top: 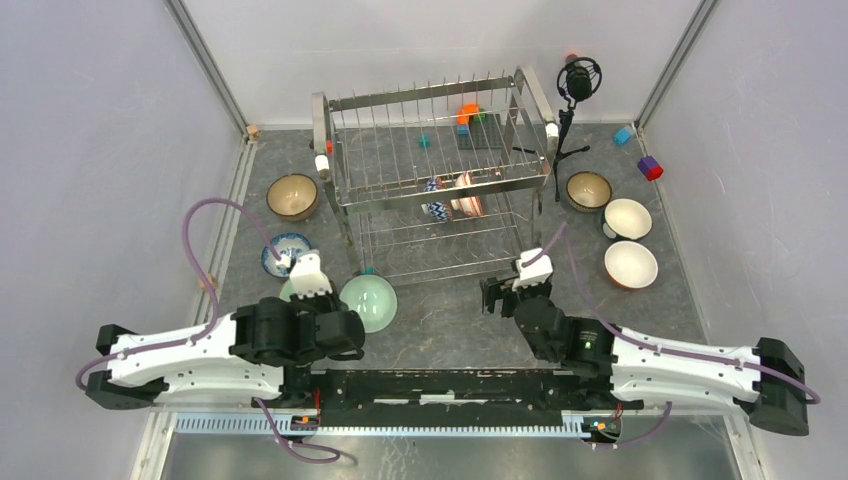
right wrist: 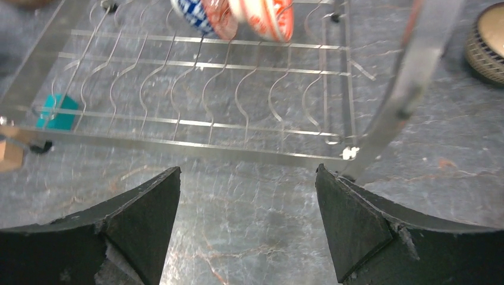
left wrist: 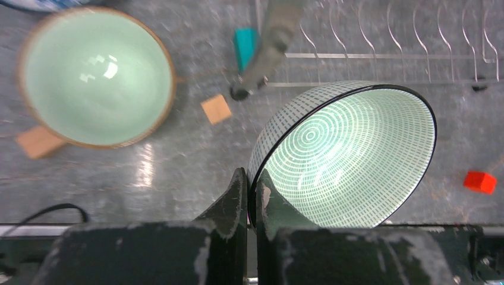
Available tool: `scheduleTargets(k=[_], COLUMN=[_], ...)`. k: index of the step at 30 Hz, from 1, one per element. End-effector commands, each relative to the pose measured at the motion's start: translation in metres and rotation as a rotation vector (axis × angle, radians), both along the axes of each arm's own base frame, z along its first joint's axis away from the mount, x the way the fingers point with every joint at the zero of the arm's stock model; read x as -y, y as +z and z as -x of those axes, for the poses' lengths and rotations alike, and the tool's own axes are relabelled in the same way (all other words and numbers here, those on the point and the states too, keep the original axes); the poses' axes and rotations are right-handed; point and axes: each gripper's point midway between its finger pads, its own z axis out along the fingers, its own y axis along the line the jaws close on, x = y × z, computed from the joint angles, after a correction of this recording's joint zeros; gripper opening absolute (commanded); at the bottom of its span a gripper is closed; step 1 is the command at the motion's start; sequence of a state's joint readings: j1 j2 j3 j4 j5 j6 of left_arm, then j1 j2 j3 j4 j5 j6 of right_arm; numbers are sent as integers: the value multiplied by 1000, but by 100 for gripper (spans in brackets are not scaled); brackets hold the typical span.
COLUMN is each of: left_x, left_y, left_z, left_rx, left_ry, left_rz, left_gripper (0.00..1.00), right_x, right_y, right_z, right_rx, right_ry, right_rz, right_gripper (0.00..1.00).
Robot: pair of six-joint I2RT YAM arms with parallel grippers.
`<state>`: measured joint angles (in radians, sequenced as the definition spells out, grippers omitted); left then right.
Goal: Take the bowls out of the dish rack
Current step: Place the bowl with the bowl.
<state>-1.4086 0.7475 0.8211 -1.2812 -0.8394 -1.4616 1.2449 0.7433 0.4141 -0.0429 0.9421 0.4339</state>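
The steel dish rack (top: pixel 430 170) stands mid-table. On its tier a blue-and-white bowl (top: pixel 434 200) and a red-and-white floral bowl (top: pixel 468 195) stand on edge, also seen in the right wrist view as the blue one (right wrist: pixel 193 15) and the floral one (right wrist: pixel 267 15). My left gripper (left wrist: pixel 252 178) is shut on the rim of a tilted green patterned bowl (left wrist: pixel 345 154), in front of the rack's left corner (top: pixel 368 302). My right gripper (right wrist: pixel 248 178) is open and holds nothing, over bare table before the rack's lower tier (right wrist: pixel 208 101).
Left of the rack are a brown bowl (top: pixel 293 196), a blue-and-white dish (top: pixel 285 252) and a pale green bowl (left wrist: pixel 95 77). On the right are a brown bowl (top: pixel 589 190) and two white bowls (top: pixel 627 218). A microphone tripod (top: pixel 575 85) stands back right. Small blocks lie scattered.
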Motion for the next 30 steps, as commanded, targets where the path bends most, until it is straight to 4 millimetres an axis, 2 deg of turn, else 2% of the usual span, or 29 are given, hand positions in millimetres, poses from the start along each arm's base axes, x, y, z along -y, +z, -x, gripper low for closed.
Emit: scheduleTargets(k=[1,5,7,10,11,17,21,23,27,30], left_x=[-44,-62,-69,-76,-82,-80,-95,-109,-119,-119], left_y=[41,38,35,43,46,63,72,73,64,48], left_z=[-23,-36,-41,-46,-45,-46,-42,-38,-37,-42], left_rx=[146,90,60,68,68,59,67,78,97,65], left_ry=[100,146,169,180,196,168,254,335,404,424], left_rz=[-180,-348,-364,-346,-348,-366,-379,-376,-378,-435], left_gripper=[2,2,2,2,2,2,2,2,2,2], right_x=[-28,-35,-37,-38,-38,-39,-39,-39,-40,-42], right_y=[-11,-20,-24,-32,-35,-41,-45,-46,-51,-54], right_z=[6,10,13,16,17,20,21,21,24,28], right_rx=[-17,-35,-41,-54,-59,-65,-71,-74,-84,-99], right_ry=[121,163,177,197,200,220,226,228,242,260], right_rz=[-56,-73,-84,-93,-92,-97,-95,-98,-118,-136], right_gripper=[89,89,89,89,89,89,89,89,89,89])
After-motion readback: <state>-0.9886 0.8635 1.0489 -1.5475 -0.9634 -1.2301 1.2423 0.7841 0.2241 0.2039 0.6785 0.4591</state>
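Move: Pinched by its rim, the held green bowl is bound for the other green bowl on the table, about 11 cm left of the left hand, 6 cm ahead and 13 cm below. The blue-patterned bowl stands roughly 12 cm beyond that one and 3 cm farther left; a wooden block lies about 15 cm left of the hand and 1 cm ahead, a small wooden cube 4 cm ahead and 1 cm right. From the right hand the target bowl is some 50 cm left, 1 cm back and 13 cm below. Swinging the pinched bowl about 10 cm left, the left hand also climbs some 5 cm and goes slightly forward, closing sideways on the standing green bowl. Its wrist rolls left side up by some 20 degrees and turns counter-clockwise, fingers still shut on the rim. The right hand, open and empty, sinks about 5.5 cm in front of the rack, easing left and back while turning a little counter-clockwise. ##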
